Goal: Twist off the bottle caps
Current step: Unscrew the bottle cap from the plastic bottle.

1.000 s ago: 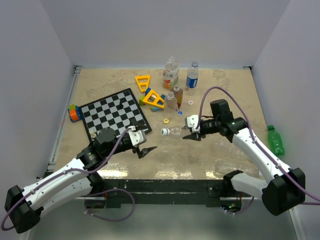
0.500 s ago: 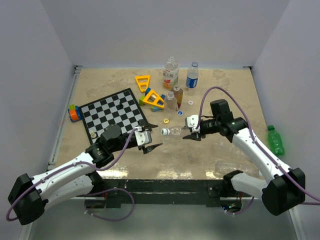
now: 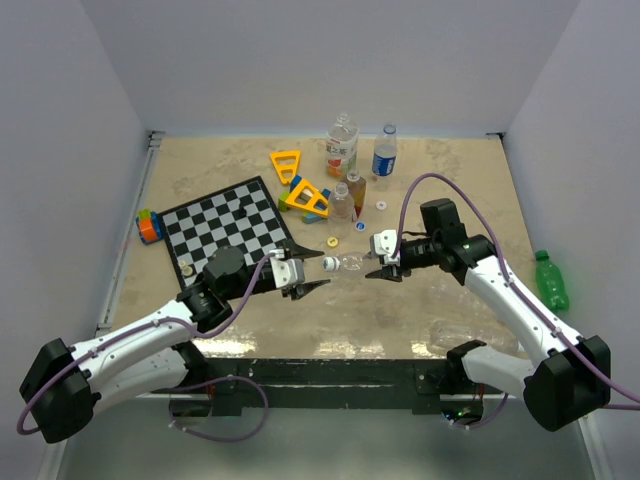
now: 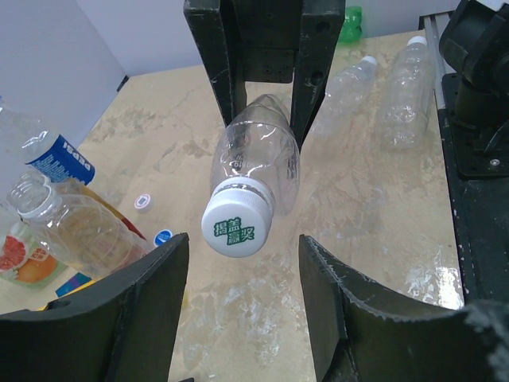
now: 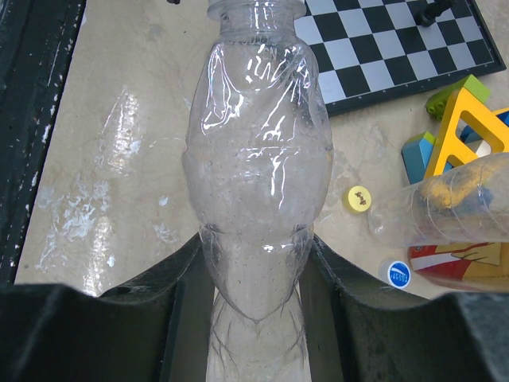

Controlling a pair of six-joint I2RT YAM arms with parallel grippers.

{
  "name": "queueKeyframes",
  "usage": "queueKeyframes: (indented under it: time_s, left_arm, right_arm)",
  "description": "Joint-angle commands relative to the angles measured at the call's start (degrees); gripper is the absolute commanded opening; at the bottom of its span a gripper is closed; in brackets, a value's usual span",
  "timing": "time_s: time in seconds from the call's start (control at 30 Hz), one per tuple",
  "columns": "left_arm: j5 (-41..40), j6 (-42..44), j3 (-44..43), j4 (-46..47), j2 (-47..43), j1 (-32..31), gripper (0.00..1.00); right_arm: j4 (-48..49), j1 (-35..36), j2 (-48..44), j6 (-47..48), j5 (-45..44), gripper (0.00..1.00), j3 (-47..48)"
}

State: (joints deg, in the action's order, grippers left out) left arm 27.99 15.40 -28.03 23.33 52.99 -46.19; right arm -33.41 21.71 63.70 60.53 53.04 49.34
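Note:
A clear unlabelled bottle [image 3: 350,263] hangs level above the table, and my right gripper [image 3: 372,265] is shut on its body. The right wrist view shows both fingers pressing the bottle [image 5: 258,159] at its waist, with my right gripper [image 5: 256,239] around it. Its white cap [image 3: 329,264] points left toward my left gripper [image 3: 316,266]. In the left wrist view the cap [image 4: 237,227], with green print, sits right at the tips of my left gripper [image 4: 241,243]. The jaws stand open, wider than the cap, and touch nothing.
An orange-label bottle [image 3: 341,148], a blue-label bottle [image 3: 385,152] and two small opened bottles [image 3: 343,200] stand at the back. Loose yellow [image 3: 333,241] and blue [image 3: 361,225] caps lie nearby. A chessboard [image 3: 228,228] and yellow toy frames [image 3: 308,198] lie left. A green bottle [image 3: 551,280] lies far right.
My left gripper has moved right, up to the bottle's cap, and its jaws have narrowed. The right arm and the held bottle have not moved.

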Motion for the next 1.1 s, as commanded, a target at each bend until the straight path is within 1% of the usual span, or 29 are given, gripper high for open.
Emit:
queueKeyframes:
  time_s: [0.0, 0.23, 0.37, 0.53, 0.6, 0.77, 0.8, 0.87, 0.9, 0.93, 1.07]
  left_arm:
    - [2.6, -1.2, -2.6, 5.8, 0.5, 0.0, 0.6]
    - [2.9, -2.0, -2.6, 6.6, 0.5, 0.0, 0.54]
    - [3.0, -2.7, -2.6, 7.2, 0.7, 0.0, 0.52]
    - [3.4, -3.3, -2.8, 7.0, 1.1, 0.0, 0.45]
    - [3.4, -3.5, -3.0, 6.8, 1.1, -0.1, 0.39]
    - [2.8, -7.0, -3.6, 6.1, 1.1, 0.0, 0.07]
    - [2.1, -9.2, -3.9, 5.9, 1.1, 0.0, 0.0]
    - [0.5, -14.2, -5.0, 4.0, 1.3, 0.0, 0.0]
    - [-0.8, -18.3, -6.2, 2.4, 1.5, -0.1, 0.0]
    - [-3.4, -21.5, -7.7, -0.4, 1.9, 0.0, 0.0]
    - [-16.2, -42.8, -15.7, -15.1, 3.3, 0.0, 0.0]
  right_arm:
    - [-0.4, -0.1, -0.3, 0.2, 0.5, 0.13, 0.2]
    - [-0.4, -0.2, -0.2, 0.2, 0.5, 0.13, 0.3]
    - [-0.4, -0.1, -0.2, 0.2, 0.4, 0.13, 0.4]
    - [-0.4, -0.1, -0.2, 0.2, 0.5, 0.13, 0.2]
    - [-0.4, -0.2, -0.2, 0.2, 0.5, 0.13, 0.3]
    - [-0.5, -0.1, -0.2, 0.2, 0.4, 0.13, 0.2]
    - [-0.4, -0.1, -0.3, 0.2, 0.3, 0.13, 0.2]
    - [-0.4, -0.1, -0.3, 0.2, 0.4, 0.13, 0.2]
    - [-0.4, -0.1, -0.3, 0.2, 0.3, 0.13, 0.2]
    - [-0.4, -0.1, -0.2, 0.2, 0.2, 0.13, 0.2]
    - [-0.3, -0.1, -0.1, 0.2, 0.3, 0.13, 0.2]
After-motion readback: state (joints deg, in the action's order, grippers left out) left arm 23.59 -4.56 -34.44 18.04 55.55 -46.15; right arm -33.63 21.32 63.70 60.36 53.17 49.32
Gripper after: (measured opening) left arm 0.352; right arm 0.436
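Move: The white cap on the held plastic bottle sits just beyond the left hand's parted fingertips, about 2 cm to its right, level fore and aft and 1 cm higher. On the table some 16 cm lower, a loose yellow cap lies about 13 cm ahead and 4 cm to the left hand's right; a blue cap is 4 cm beyond that one and 6 cm farther right. From the right hand, already gripping the bottle, the white cap is about 12 cm left, 1 cm ahead and 3 cm lower. The white cap gets a fresh grip from the left hand, which eases up about 1 cm and slightly right while its fingers close and pinch the cap's sides; it then rolls some 20 degrees in the unscrewing direction (counter-clockwise facing the cap's top), most of it late and quick, drifting up and forward a little. The right hand stays in place and keeps its hold on the bottle. ##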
